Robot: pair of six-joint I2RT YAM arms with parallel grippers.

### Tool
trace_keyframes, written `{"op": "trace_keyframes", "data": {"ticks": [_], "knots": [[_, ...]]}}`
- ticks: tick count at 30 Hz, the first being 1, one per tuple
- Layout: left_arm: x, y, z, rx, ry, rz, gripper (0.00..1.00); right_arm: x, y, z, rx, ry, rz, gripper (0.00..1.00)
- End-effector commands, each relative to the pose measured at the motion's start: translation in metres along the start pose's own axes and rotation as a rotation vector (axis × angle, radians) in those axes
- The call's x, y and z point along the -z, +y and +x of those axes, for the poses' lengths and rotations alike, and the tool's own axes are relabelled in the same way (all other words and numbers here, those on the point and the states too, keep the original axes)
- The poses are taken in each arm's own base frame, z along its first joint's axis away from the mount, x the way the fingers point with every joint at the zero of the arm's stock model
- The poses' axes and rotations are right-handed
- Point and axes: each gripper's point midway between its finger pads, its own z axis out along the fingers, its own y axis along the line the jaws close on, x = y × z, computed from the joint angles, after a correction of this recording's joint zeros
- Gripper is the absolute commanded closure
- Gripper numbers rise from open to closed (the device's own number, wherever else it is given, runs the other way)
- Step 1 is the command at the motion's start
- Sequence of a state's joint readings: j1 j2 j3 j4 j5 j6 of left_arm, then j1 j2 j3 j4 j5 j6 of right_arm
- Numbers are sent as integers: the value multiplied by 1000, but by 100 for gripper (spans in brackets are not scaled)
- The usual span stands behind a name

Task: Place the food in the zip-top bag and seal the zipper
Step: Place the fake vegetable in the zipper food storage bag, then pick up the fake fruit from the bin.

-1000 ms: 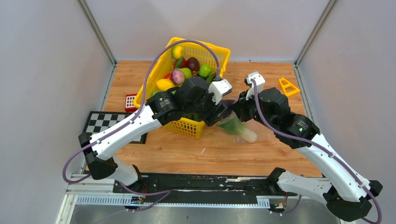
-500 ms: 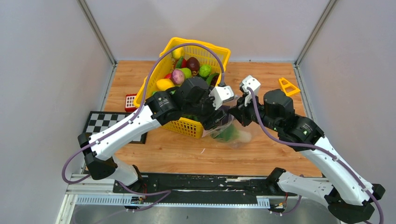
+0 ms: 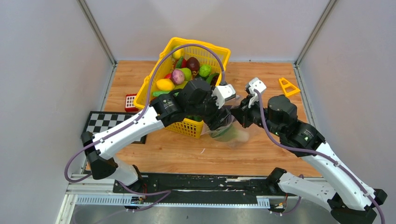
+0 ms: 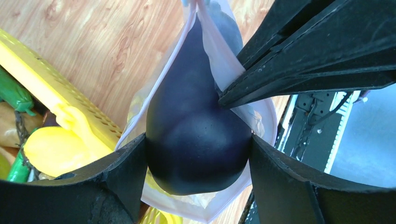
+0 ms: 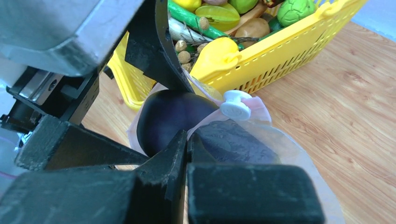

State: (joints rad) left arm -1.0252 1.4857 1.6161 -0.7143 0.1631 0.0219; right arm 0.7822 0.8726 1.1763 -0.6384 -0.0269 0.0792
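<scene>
A dark purple eggplant-shaped food piece [image 4: 196, 135] sits between the fingers of my left gripper [image 4: 198, 149], which is opening around it. Its narrow end points down into the open mouth of the clear zip-top bag [image 4: 224, 56]. My right gripper [image 5: 187, 137] is shut on the bag's pale pink zipper edge [image 5: 205, 122], holding the mouth up beside the eggplant [image 5: 163, 116]. A white slider [image 5: 236, 105] rides on that edge. From above, the bag [image 3: 231, 133] hangs between both grippers with something green inside. More food [image 3: 180, 74] fills the basket.
The yellow lattice basket [image 3: 187, 125] stands right behind and left of the bag, touching it. A red block [image 3: 130, 101] and a checkerboard [image 3: 105, 122] lie at the left. An orange triangle [image 3: 288, 87] lies at the back right.
The bag has shifted slightly left toward the basket. Both grippers are still close together over its mouth, the left one opening around the eggplant.
</scene>
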Motion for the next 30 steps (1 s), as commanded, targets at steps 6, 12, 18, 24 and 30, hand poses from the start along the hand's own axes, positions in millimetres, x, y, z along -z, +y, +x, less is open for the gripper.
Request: {"op": "trace_keyframes", "data": {"ticks": [6, 12, 18, 24, 30], "knots": [[34, -3, -49, 27, -271, -29, 3, 2, -19, -18, -96, -131, 118, 100], [46, -2, -49, 19, -302, -44, 4, -3, -19, -13, -119, -122, 122, 100], [56, 8, -44, 28, -310, -111, 8, -3, -19, -15, -125, -132, 121, 100], [83, 37, -41, 65, -391, -303, 1, 1, -20, -17, -126, -164, 124, 100], [106, 76, -25, 129, -421, -521, 0, 0, -21, -9, -120, -166, 127, 100]]}}
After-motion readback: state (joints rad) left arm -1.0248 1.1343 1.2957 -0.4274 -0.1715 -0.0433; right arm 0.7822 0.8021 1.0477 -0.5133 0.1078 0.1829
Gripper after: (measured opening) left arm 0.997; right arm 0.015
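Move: Between the left fingers the dark eggplant is already partly inside the zip-top bag's mouth, its middle roughly 4 cm right of the left hand, level fore-and-aft and 3 cm below. The bag's middle lies some 4 cm right, 2 cm back and 9 cm below; the yellow basket's is about 18 cm left, 17 cm ahead and 14 cm below. From the right hand, pinching the rim, the eggplant's middle is about 1 cm left, straight below by 4 cm. Opening wide from its grip on the eggplant, the left hand lifts straight out of the bag mouth by about 5 cm, then swings some 7 cm left and slightly forward towards the basket, its fingers levelling and turning about 20 degrees counter-clockwise. The right hand keeps its pinch on the rim, easing about 2 cm forward and right with a small clockwise turn. ##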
